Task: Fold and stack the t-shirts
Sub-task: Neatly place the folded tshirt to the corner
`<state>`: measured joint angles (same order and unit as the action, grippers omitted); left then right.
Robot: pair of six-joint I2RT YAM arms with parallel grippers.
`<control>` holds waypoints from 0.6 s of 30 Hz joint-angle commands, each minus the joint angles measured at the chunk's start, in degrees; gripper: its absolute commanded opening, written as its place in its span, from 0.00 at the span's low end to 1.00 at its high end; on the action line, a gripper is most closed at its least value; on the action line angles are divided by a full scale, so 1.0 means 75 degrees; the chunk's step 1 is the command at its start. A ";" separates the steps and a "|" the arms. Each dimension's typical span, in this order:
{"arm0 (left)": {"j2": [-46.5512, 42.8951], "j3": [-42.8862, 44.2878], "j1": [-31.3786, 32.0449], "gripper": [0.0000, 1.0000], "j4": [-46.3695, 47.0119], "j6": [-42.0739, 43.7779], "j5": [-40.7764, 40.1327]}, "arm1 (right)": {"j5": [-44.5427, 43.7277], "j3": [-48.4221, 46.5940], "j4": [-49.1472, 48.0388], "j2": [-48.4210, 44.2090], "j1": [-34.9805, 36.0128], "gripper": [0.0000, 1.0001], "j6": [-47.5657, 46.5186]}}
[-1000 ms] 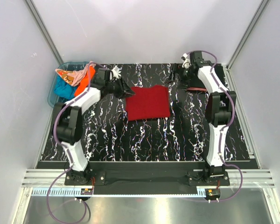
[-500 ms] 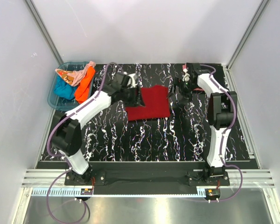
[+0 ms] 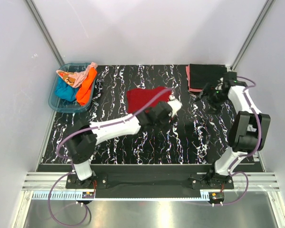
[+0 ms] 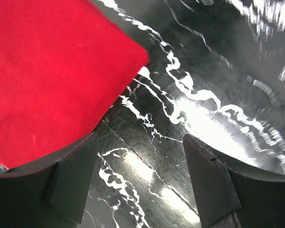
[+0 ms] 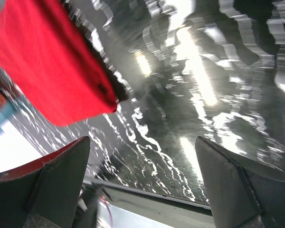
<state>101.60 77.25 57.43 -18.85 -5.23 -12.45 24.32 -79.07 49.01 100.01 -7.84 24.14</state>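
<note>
A folded dark red t-shirt point(image 3: 141, 98) lies flat mid-table; its corner also shows in the left wrist view point(image 4: 52, 71) and the right wrist view point(image 5: 52, 66). My left gripper point(image 3: 173, 108) point(image 4: 140, 183) hovers just off the shirt's near right corner, open, with only bare table between its fingers. My right gripper point(image 3: 202, 97) point(image 5: 142, 187) is open and empty, right of the red shirt and just in front of a folded black t-shirt point(image 3: 206, 75) that lies on a salmon pink one point(image 3: 187, 80). Teal point(image 3: 64, 90), orange point(image 3: 85, 85) and pale peach point(image 3: 71, 76) shirts lie crumpled in the tub.
The blue translucent tub point(image 3: 53, 97) stands on the table's back left corner. White walls and metal frame posts close in the table point(image 3: 147, 142) at the back and on both sides. My left arm point(image 3: 118, 126) stretches across the table's middle.
My left gripper swung from the red shirt's left side across to its near right corner and opened. My right gripper pulled away to the right, uncovering the black and pink pile.
</note>
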 commanded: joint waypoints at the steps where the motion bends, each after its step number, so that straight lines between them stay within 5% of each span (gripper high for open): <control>1: 0.0292 -0.0445 0.0276 0.79 0.1598 0.1751 -0.1118 | 0.0015 0.0125 0.0179 -0.0373 -0.0115 1.00 0.0133; 18: 0.2542 0.0610 0.0733 0.71 0.2045 0.3075 -0.2745 | 0.0519 0.0581 -0.0394 -0.0701 -0.0233 1.00 0.0027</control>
<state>119.52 79.26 62.78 -6.83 14.50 -28.03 26.30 -75.42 48.14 97.12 -9.32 24.25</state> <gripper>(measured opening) 0.727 0.994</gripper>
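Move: Just ahead of the left hand, about 5 cm out, 3 cm to its right and some 13 cm below, is the near right corner of the folded t-shirt. The shirt's middle lies roughly 12 cm ahead and 8 cm to the left. The black folded stack is about 28 cm ahead and 24 cm to the right of this hand. From the right hand that shirt corner is some 3 cm back, 14 cm to the left and 12 cm below. Sinking about 9 cm beside the red t-shirt, the left hand also eases some 3 cm forward and slightly right, towards the shirt's near right corner. Its wrist rolls some 25 degrees, left side rising, so the fingertips point more forward. The fingers stay wide open around the line of the near edge; no touch can be seen. ##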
